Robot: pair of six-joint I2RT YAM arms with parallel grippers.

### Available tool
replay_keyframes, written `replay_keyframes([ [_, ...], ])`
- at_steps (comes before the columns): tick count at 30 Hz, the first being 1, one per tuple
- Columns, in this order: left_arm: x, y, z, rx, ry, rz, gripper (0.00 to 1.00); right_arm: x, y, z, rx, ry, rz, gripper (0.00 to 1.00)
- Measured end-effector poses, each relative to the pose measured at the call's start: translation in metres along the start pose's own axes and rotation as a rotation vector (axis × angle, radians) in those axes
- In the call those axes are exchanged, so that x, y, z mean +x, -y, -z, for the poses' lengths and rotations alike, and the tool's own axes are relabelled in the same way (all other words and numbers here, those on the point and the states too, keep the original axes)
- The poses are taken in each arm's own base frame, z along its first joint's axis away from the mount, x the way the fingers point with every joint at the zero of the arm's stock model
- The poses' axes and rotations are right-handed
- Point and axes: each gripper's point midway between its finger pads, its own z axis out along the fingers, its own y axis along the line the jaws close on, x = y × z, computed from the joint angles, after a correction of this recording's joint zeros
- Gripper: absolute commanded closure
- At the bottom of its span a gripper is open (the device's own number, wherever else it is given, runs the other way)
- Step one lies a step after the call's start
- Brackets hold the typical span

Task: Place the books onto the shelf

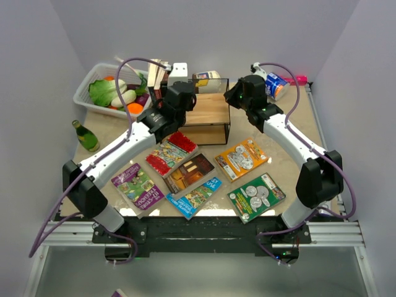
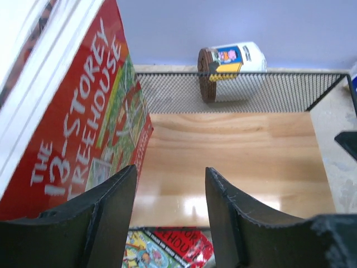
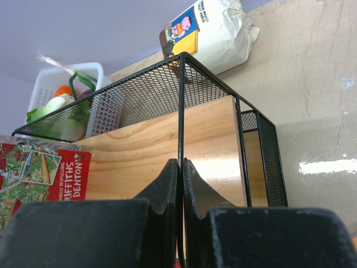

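Observation:
The shelf is a black wire rack with a light wooden board, standing at the back centre. A red book leans upright at its left end with other books. My left gripper hovers open over the board's front edge, just right of that red book, with nothing between its fingers. My right gripper is shut on the thin black wire of the shelf's right rim. Several books lie flat on the table: purple, red, dark brown, blue, orange, green.
A white basket of vegetables sits at the back left, a green bottle lies in front of it. A printed bag lies behind the shelf's mesh back. A blue-and-white can is at the back right.

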Motion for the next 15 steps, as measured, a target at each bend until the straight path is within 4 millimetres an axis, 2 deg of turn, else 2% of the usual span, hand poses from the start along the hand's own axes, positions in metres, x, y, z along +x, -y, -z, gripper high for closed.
replay_keyframes([
  [2, 0.01, 0.0, 0.012, 0.017, -0.009, -0.009, 0.63, 0.0, 0.0, 0.001, 0.0, 0.0, 0.0, 1.0],
  [3, 0.015, 0.001, 0.022, 0.031, -0.013, -0.011, 0.76, 0.0, 0.0, 0.001, 0.0, 0.0, 0.0, 1.0],
  [5, 0.023, 0.003, 0.041, 0.066, -0.013, -0.007, 0.89, 0.0, 0.0, 0.001, 0.0, 0.0, -0.001, 1.0],
  [6, 0.026, 0.003, 0.051, 0.083, -0.014, 0.0, 1.0, 0.0, 0.0, 0.001, 0.0, 0.0, 0.0, 1.0],
  [10, 0.034, -0.007, 0.084, 0.132, -0.003, 0.078, 1.0, 0.0, 0.0, 0.001, 0.0, 0.0, -0.001, 1.0],
  [12, 0.038, -0.018, 0.09, 0.12, 0.005, 0.134, 1.0, 0.0, 0.0, 0.001, 0.0, 0.0, 0.0, 1.0],
  [15, 0.057, -0.037, 0.092, 0.066, 0.009, 0.22, 1.0, 0.001, 0.001, 0.001, -0.001, 0.0, -0.001, 1.0],
])
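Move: The red Treehouse book, already standing spine-out at the left end of the rack's upper board, lies about 7 cm to the left hand's left and 5 cm ahead, its middle nearly level with the hand. The dark book stands some 3 cm beyond it to the left. The red-striped book lies on the table, roughly 5 cm back, 5 cm left and 28 cm below the hand. From the right hand the Treehouse book is about 18 cm left and 1 cm ahead. Free of the Treehouse book and touching nothing by the end, the left hand draws straight back out over the board's front edge, about 10 cm, shutting its half-open fingers on empty air. Late in the retreat it swings some 3 cm left, sinks a little and rolls left side down about 15 degrees. The right fingers keep their pinch on the rack's right side rod. ##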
